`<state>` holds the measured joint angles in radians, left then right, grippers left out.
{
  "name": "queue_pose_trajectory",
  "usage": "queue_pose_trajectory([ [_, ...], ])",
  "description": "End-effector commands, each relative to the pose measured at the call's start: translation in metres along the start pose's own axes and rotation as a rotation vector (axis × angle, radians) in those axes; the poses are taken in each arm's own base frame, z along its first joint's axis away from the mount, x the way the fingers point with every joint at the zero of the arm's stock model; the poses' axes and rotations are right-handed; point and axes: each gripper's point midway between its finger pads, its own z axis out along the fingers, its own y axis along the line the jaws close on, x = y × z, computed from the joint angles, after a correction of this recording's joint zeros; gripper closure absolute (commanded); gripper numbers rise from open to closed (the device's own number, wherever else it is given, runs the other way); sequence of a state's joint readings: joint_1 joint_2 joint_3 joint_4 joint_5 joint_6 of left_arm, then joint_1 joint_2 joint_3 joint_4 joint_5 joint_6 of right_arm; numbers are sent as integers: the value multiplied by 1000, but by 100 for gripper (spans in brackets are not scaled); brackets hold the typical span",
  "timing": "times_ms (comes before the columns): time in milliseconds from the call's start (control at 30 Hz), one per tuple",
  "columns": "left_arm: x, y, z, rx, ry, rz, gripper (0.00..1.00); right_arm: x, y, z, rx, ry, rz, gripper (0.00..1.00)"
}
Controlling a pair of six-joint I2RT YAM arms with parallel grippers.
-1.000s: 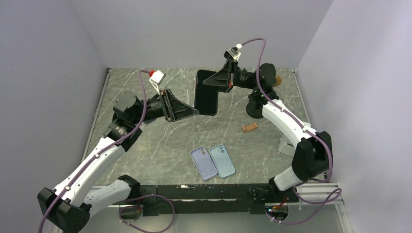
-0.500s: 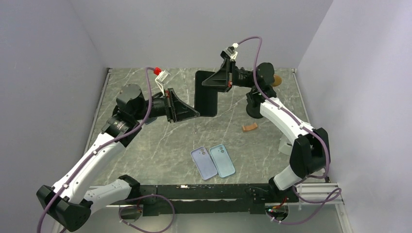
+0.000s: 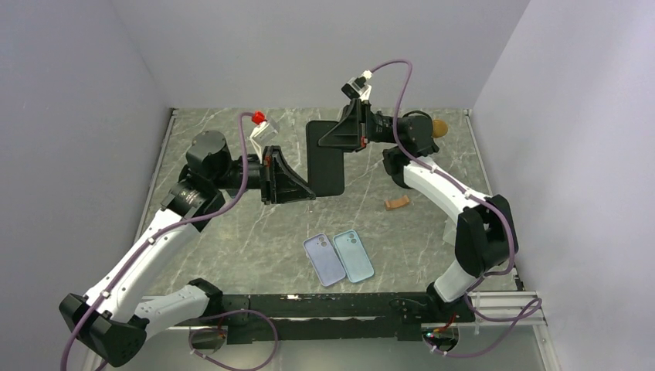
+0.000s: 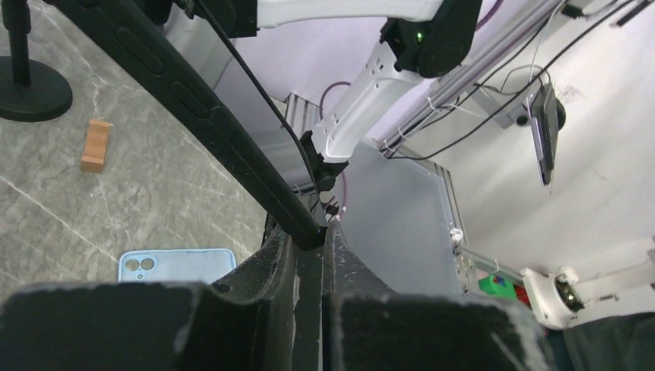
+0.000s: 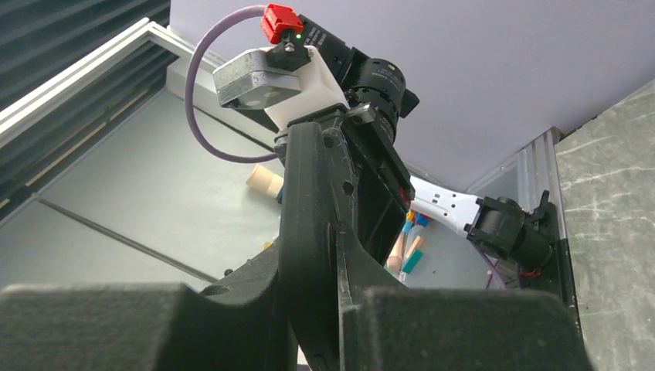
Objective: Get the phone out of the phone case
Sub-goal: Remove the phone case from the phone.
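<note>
A black phone in its black case (image 3: 325, 158) is held in the air above the middle of the table, standing on end. My left gripper (image 3: 311, 195) is shut on its lower left corner. My right gripper (image 3: 323, 143) is shut on its upper part from the right. In the left wrist view the case's thin edge (image 4: 208, 116) with side buttons runs down into my shut left gripper (image 4: 309, 239). In the right wrist view my right gripper (image 5: 332, 255) clamps the black slab (image 5: 309, 193). I cannot tell phone from case.
A lilac case (image 3: 324, 260) and a light blue case (image 3: 354, 256) lie side by side near the front edge. A small brown block (image 3: 397, 202) lies right of the middle. A black stand with a round base (image 3: 405, 174) is under the right arm.
The left wrist has turned, staying on the phone's lower corner. The right gripper and the phone have shifted slightly toward the front edge. Both grips hold.
</note>
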<state>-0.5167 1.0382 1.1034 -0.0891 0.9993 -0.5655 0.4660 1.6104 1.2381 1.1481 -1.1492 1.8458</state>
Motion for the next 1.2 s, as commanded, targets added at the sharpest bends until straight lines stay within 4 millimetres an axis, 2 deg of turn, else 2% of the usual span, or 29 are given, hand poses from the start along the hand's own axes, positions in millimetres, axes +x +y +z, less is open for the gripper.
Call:
queue_pose_trajectory([
  [0, -5, 34, 1, -81, -10, 175, 100, 13, 43, 17, -70, 42, 325, 100],
  [200, -13, 38, -1, -131, -9, 216, 100, 12, 35, 24, -72, 31, 373, 100],
  [533, -22, 60, -11, -300, -45, 217, 100, 13, 31, 31, -72, 17, 399, 100],
  [633, -22, 67, -10, -338, -46, 156, 100, 11, 31, 36, -45, 11, 345, 100],
  [767, -20, 83, -10, -426, -79, -28, 100, 6, 34, 41, -34, -25, 224, 100],
  [933, -2, 106, -6, -489, -132, -293, 91, 7, 38, 48, -22, -36, 124, 100],
  [1000, 5, 118, -8, -546, -155, -373, 80, 8, 41, 50, -26, -32, 119, 100],
  [1100, 4, 129, -11, -599, -190, -419, 64, 10, 41, 53, -23, -27, 117, 100],
  [1167, -2, 133, -10, -609, -213, -440, 61, 12, 39, 54, -13, -22, 122, 100],
])
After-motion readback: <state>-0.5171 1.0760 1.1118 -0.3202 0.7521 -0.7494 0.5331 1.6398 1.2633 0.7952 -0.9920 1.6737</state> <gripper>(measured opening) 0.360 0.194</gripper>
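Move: The phone in its black case hangs between the hands, its middle about 8 cm ahead, 3 cm right and 3 cm above the left hand, which already pinches the near-left corner. From the right hand, gripping it across the faces, that middle lies some 2 cm back, level sideways and 2 cm lower. On the table, about 37 cm below the left hand, lie the purple case, 2 cm back and 3 cm right, and the blue case, 1 cm back and 12 cm right. The case corner is kept pinched while the left hand eases about 1 cm back and sinks slightly; then that hand goes down and forward, ending about 4 cm lower, rolling some 20 degrees forward side down, and its fingers open late to release the pinch. The right hand keeps its grip and, after a slight draw back, carries the phone left, forward and down, about 5 cm in all, tilting roughly 10 degrees. ##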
